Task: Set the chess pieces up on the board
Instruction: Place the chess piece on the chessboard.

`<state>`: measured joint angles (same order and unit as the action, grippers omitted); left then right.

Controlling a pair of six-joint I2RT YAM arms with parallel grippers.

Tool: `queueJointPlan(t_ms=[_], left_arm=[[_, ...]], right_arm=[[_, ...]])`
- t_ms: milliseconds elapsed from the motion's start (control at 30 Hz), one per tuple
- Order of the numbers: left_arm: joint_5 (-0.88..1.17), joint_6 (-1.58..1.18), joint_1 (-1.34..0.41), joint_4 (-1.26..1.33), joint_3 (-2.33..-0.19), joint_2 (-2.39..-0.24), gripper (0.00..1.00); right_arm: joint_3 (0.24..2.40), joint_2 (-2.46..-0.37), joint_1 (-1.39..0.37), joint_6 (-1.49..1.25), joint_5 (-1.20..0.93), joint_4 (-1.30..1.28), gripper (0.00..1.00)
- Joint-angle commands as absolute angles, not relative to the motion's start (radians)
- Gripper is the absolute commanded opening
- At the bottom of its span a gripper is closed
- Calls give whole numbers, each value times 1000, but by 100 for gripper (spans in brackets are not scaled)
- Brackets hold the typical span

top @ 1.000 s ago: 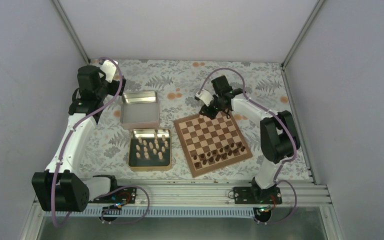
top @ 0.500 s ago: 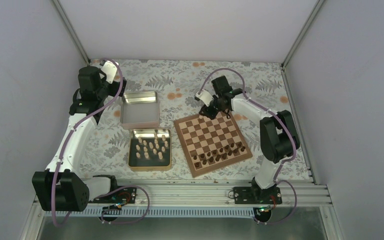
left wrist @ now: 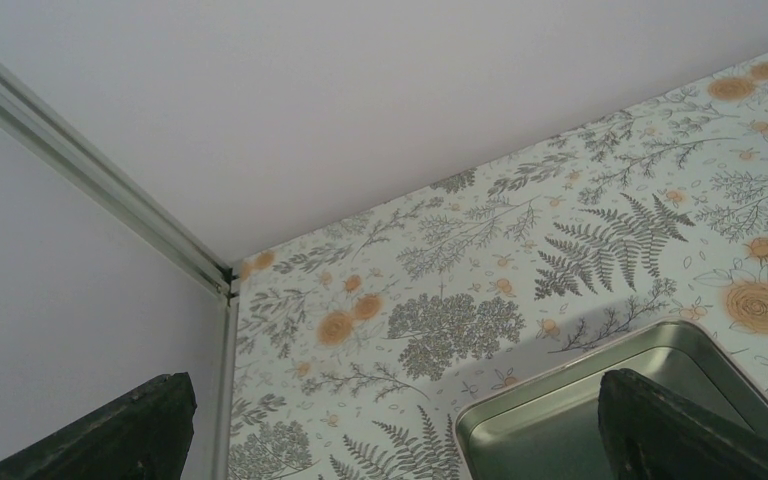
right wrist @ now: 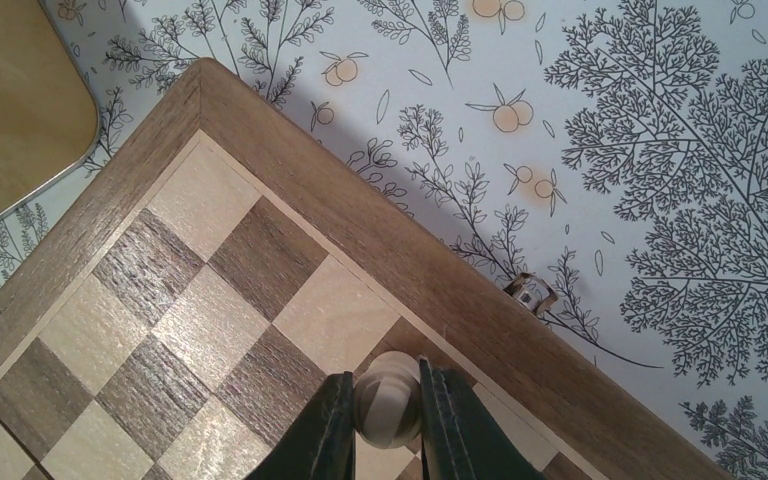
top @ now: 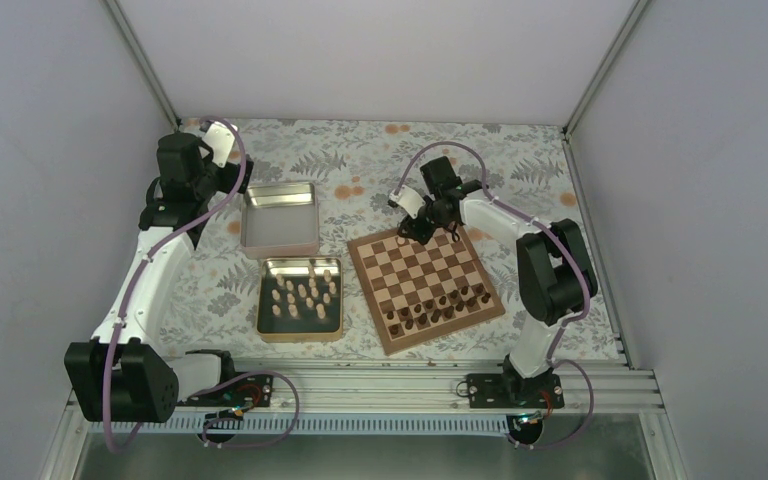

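Observation:
The board (top: 415, 270) lies at an angle right of centre, with dark chessmen (top: 440, 305) lined along its two near rows. Several pale chess pieces (top: 301, 293) stand in a gold tin (top: 300, 337) to its left. My right gripper (top: 422, 230) hangs over the board's far edge, shut on one pale round-topped piece (right wrist: 388, 395). In the right wrist view that piece sits just above a dark square beside the board's border (right wrist: 290, 160). Up near the back left corner, my left gripper (left wrist: 390, 450) is open with nothing between its fingers.
An empty silver tin (top: 280, 222) lies behind the gold one; its corner (left wrist: 600, 400) shows in the left wrist view. A small metal clasp (right wrist: 530, 290) sticks out from the board's far edge. White walls close in the floral table.
My right gripper has shifted slightly nearer and lower over the board's far edge, still holding the pale piece. The left arm has not moved.

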<state>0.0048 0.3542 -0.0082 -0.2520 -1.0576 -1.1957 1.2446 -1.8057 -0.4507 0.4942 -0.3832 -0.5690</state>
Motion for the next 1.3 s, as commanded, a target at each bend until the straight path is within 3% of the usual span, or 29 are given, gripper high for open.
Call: queueJointPlan(t_ms=[0, 333, 700, 967, 1267], left_arm=[[14, 342, -3, -222, -1049, -1200, 100], [12, 342, -3, -217, -1046, -1201, 100], [13, 343, -3, -218, -1044, -1200, 100], [19, 345, -3, -225, -1048, -1198, 100], [25, 346, -4, -224, -1056, -1203, 100]], right_arm=[[1234, -1812, -456, 510, -389, -562, 6], [1223, -1807, -456, 514, -375, -546, 7], [1232, -1782, -456, 520, -382, -568, 21], [1248, -1745, -457, 536, -387, -603, 40], [1411, -1698, -545, 545, -388, -727, 41]])
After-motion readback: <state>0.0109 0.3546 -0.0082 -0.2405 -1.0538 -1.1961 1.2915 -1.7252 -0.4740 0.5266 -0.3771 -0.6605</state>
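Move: The light chess piece is still between the right fingers, over the far row's fourth square from the left, about 1 cm below the hand point. From that hand, the tray of light pieces is some 19 cm left and 12 cm back, and the empty tray 23 cm left and 4 cm ahead. The dark pieces are about 14 cm back and 7 cm right. From the left hand, the held piece is some 31 cm right, 5 cm back and 22 cm lower. The right fingers hold still, open partway to release the light piece, then rise about 4 cm above it. ##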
